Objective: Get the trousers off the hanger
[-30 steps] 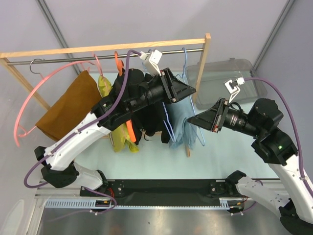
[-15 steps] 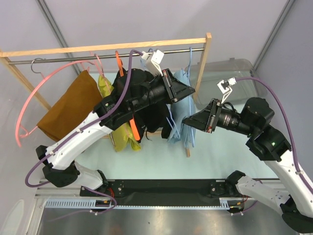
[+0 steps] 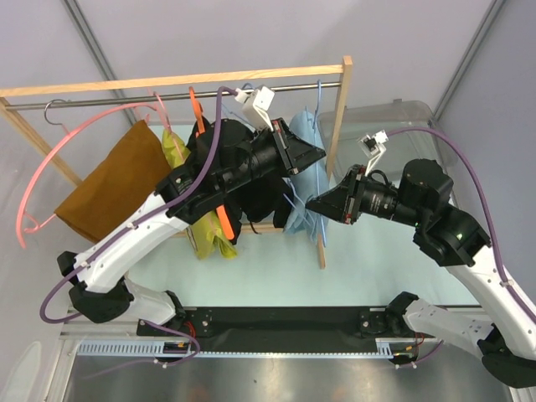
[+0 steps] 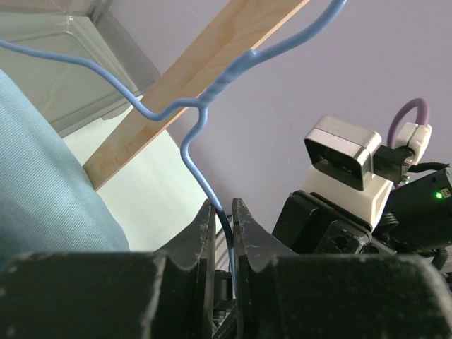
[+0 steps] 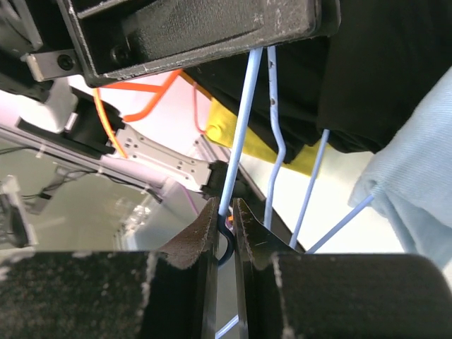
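Observation:
Light blue trousers (image 3: 300, 194) hang folded over a blue wire hanger (image 3: 319, 94), which is hooked on the rail near the rack's right post. My left gripper (image 3: 318, 154) is shut on the hanger's upper wire just below the twisted neck; in the left wrist view the blue hanger wire (image 4: 189, 145) runs down between the closed fingers of the left gripper (image 4: 224, 212), with the trousers (image 4: 42, 183) at left. My right gripper (image 3: 311, 203) is shut on a lower end of the hanger wire (image 5: 244, 106); the right gripper's fingertips (image 5: 226, 212) pinch its curled tip beside the trousers (image 5: 417, 162).
The wooden rack (image 3: 337, 117) with its metal rail (image 3: 109, 102) also carries a brown garment (image 3: 109, 180) on a pink hanger, a yellow garment (image 3: 205, 234), black clothing (image 3: 255, 197) and an orange hanger (image 3: 197, 109). A clear plastic bin (image 3: 389, 126) sits at back right.
The left gripper has closed onto the hanger wire. The right arm has pushed leftward with the hanger's lower end, and the hanger, trousers and rack have shifted slightly left.

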Motion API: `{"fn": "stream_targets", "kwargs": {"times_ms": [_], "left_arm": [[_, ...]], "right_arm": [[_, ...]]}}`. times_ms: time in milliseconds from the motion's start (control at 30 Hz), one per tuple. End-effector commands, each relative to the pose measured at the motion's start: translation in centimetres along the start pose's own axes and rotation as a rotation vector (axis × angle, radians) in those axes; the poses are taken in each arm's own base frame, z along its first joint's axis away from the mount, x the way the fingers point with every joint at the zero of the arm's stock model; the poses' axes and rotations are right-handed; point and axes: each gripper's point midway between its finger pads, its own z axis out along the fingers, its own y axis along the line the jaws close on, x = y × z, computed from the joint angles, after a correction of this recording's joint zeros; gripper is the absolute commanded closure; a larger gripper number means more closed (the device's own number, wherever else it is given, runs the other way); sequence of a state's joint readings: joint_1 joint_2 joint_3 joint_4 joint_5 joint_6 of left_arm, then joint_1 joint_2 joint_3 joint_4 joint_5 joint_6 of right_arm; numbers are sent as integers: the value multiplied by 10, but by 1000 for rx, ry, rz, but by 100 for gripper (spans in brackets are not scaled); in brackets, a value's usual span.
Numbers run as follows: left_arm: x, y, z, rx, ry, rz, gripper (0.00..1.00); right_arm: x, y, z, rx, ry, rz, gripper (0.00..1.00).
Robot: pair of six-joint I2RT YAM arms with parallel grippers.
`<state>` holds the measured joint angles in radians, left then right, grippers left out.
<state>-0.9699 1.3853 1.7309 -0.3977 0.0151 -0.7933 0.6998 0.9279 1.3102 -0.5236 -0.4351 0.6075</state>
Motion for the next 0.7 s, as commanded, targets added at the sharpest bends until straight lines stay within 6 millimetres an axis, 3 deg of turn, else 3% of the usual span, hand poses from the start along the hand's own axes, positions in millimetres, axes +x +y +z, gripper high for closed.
{"fn": "stream_targets", "kwargs": {"times_ms": [0,167,267,300,400,500,667], "left_arm": [[-47,-76,-47,263,-136,7,100],[-45,-85,-54,299,-121,25,100],[-40,-77,-53,271,-107,37,86],[-38,-74,-53,261,-106,38,70],[-33,-63,-59,237,-114,56,47],[-31,-54,-67,214,-129,77,37],[-31,-53,-82,217,-138,112,32]], "right_arm": [[0,-49,7,222,6,-46,100],[-14,-39,6,201,-28,-75,100],[-21,-24,3,146,-61,-74,100],[-24,-19,1,131,-75,-72,100],[-26,-15,-4,121,-91,-66,100],[-21,-16,-3,117,-73,-60,100],[-20,-6,0,70,-58,-32,100]]}}
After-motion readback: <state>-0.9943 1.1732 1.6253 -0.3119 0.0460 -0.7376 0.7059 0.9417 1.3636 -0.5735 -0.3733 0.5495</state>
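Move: Both hands already pinch the blue hanger, its wire between each pair of fingertips. The light blue trousers on it lie about 4 cm ahead, 3 cm left and 10 cm below the left hand, and some 12 cm ahead, 1 cm left and 4 cm below the right. The black trousers hang level ahead with the left hand, roughly 12 cm left of it and 12 cm lower. The left fingers open, freeing the hanger wire, and retreat back, left and up, about 5 cm each; right keeps pinching. ##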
